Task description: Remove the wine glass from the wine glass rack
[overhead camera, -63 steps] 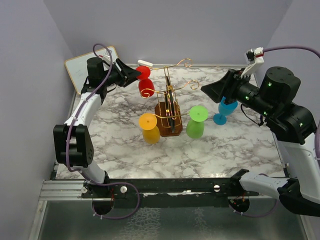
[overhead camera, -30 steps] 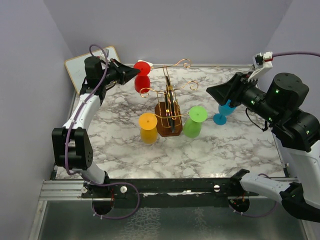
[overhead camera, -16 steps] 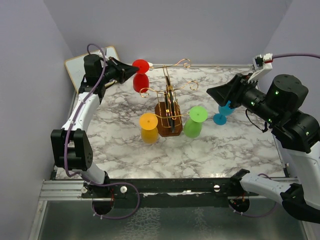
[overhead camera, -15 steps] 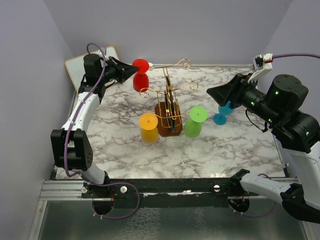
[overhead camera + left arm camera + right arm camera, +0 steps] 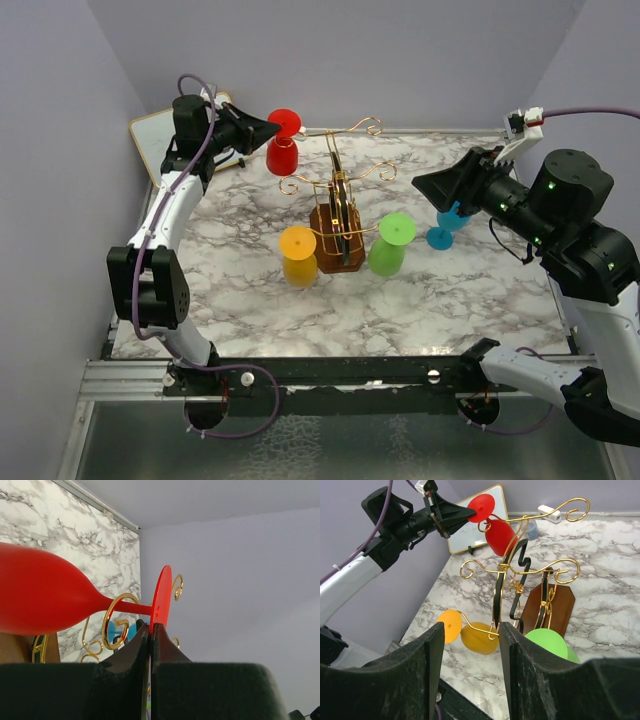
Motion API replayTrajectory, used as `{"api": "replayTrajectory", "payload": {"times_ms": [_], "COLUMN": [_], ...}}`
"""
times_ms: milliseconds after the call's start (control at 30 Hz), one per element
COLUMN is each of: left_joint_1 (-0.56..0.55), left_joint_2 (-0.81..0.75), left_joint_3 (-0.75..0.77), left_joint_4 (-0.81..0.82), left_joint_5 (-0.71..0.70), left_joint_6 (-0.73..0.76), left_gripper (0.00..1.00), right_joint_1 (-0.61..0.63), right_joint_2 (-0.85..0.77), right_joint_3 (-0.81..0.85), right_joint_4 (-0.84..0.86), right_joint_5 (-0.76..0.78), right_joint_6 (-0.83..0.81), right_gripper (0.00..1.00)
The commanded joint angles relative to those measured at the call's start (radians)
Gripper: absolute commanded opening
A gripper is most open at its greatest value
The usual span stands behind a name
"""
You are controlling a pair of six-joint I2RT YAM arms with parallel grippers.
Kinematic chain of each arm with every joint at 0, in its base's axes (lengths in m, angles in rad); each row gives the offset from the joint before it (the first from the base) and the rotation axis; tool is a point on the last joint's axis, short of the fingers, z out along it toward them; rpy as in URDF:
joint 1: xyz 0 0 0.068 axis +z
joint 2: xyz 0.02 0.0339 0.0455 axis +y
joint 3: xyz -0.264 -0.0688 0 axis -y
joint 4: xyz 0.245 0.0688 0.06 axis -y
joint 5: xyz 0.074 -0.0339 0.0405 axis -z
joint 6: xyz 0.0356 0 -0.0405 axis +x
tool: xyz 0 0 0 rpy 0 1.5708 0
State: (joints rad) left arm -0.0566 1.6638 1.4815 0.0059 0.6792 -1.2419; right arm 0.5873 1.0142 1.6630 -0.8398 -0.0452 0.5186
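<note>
The red wine glass [image 5: 282,155] hangs bowl down at the left end of the top arm of the gold wire wine glass rack [image 5: 338,190]. My left gripper [image 5: 262,128] is shut on the edge of its round foot [image 5: 286,122]. In the left wrist view the fingertips [image 5: 159,632] pinch the foot [image 5: 161,597], and a gold scroll [image 5: 116,622] still rings the stem beside the bowl [image 5: 40,600]. My right gripper [image 5: 425,185] is open and empty, raised to the right of the rack. Its view shows the red glass [image 5: 500,535] and the rack [image 5: 520,572].
An orange glass [image 5: 298,255] and a green glass [image 5: 390,243] hang on lower arms beside the wooden base [image 5: 337,250]. A blue glass [image 5: 447,222] stands on the marble table [image 5: 300,310] under my right arm. A whiteboard [image 5: 160,135] leans at the back left.
My left gripper has carried the red glass's foot up and toward the back, so the glass sits higher. My right arm shifted a little sideways early on, then stayed still.
</note>
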Motion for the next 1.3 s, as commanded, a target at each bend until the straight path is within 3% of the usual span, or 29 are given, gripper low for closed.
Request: {"api": "replayTrajectory", "payload": {"times_ms": [0,400,633,833,933,1033,1167,1267], "left_joint_1": [-0.024,-0.084,-0.068,-0.027,-0.024,-0.023,-0.023,-0.025], "left_joint_2": [0.018,-0.054,-0.208,-0.384,-0.456,-0.528,-0.629,-0.668], "left_joint_3": [0.045,-0.043,-0.209,-0.179,-0.081,-0.033,-0.095,-0.155], "left_joint_4": [0.026,0.053,-0.054,-0.292,-0.427,-0.442,-0.222,-0.022], "left_joint_5": [-0.022,0.077,0.093,-0.051,-0.189,-0.24,-0.081,0.085], "left_joint_6": [0.011,-0.003,0.086,0.26,0.366,0.426,0.414,0.337], "left_gripper": [0.0,0.0,0.0,0.0,0.0,0.0,0.0,0.0], "right_joint_1": [0.0,0.0,0.0,0.0,0.0,0.0,0.0,0.0], "right_joint_2": [-0.007,0.004,0.001,0.025,0.052,0.092,0.145,0.163], "right_joint_3": [-0.012,-0.021,-0.023,-0.01,0.004,0.011,-0.026,-0.063], "right_joint_4": [0.041,0.037,0.035,0.019,0.014,0.029,0.102,0.18], "right_joint_5": [0.021,0.007,-0.001,-0.074,-0.163,-0.346,-0.707,-0.864], "right_joint_6": [-0.007,-0.003,0.005,-0.022,-0.056,-0.109,-0.149,-0.142], "right_gripper": [0.47,0.47,0.47,0.48,0.49,0.5,0.51,0.51]}}
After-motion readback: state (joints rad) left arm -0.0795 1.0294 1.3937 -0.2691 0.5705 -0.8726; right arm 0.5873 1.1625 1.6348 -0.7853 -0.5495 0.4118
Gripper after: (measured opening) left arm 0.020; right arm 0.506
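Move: The left hand already pinches the foot of the red wine glass; the glass hangs bowl down, its middle about 2 cm ahead, 3 cm right and 8 cm below, and its hook loops the stem 2 cm ahead, 4 cm right, 3 cm below. The yellow glass is some 20 cm back, 4 cm right and 20 cm lower. From the right hand, the red glass is roughly 26 cm ahead, 24 cm left and 18 cm down, the green glass 9 cm ahead, 1 cm left and 30 cm down. Rightward first, about 4 cm, the left hand slides the red glass by its foot, then draws it back towards the base some 17 cm, swinging left again and rising steeply at the end while the fingers tip up roughly 30 degrees, still pinching. The right hand waits, then late on sweeps left and a little down and back, turning counter-clockwise, fingers kept open. ##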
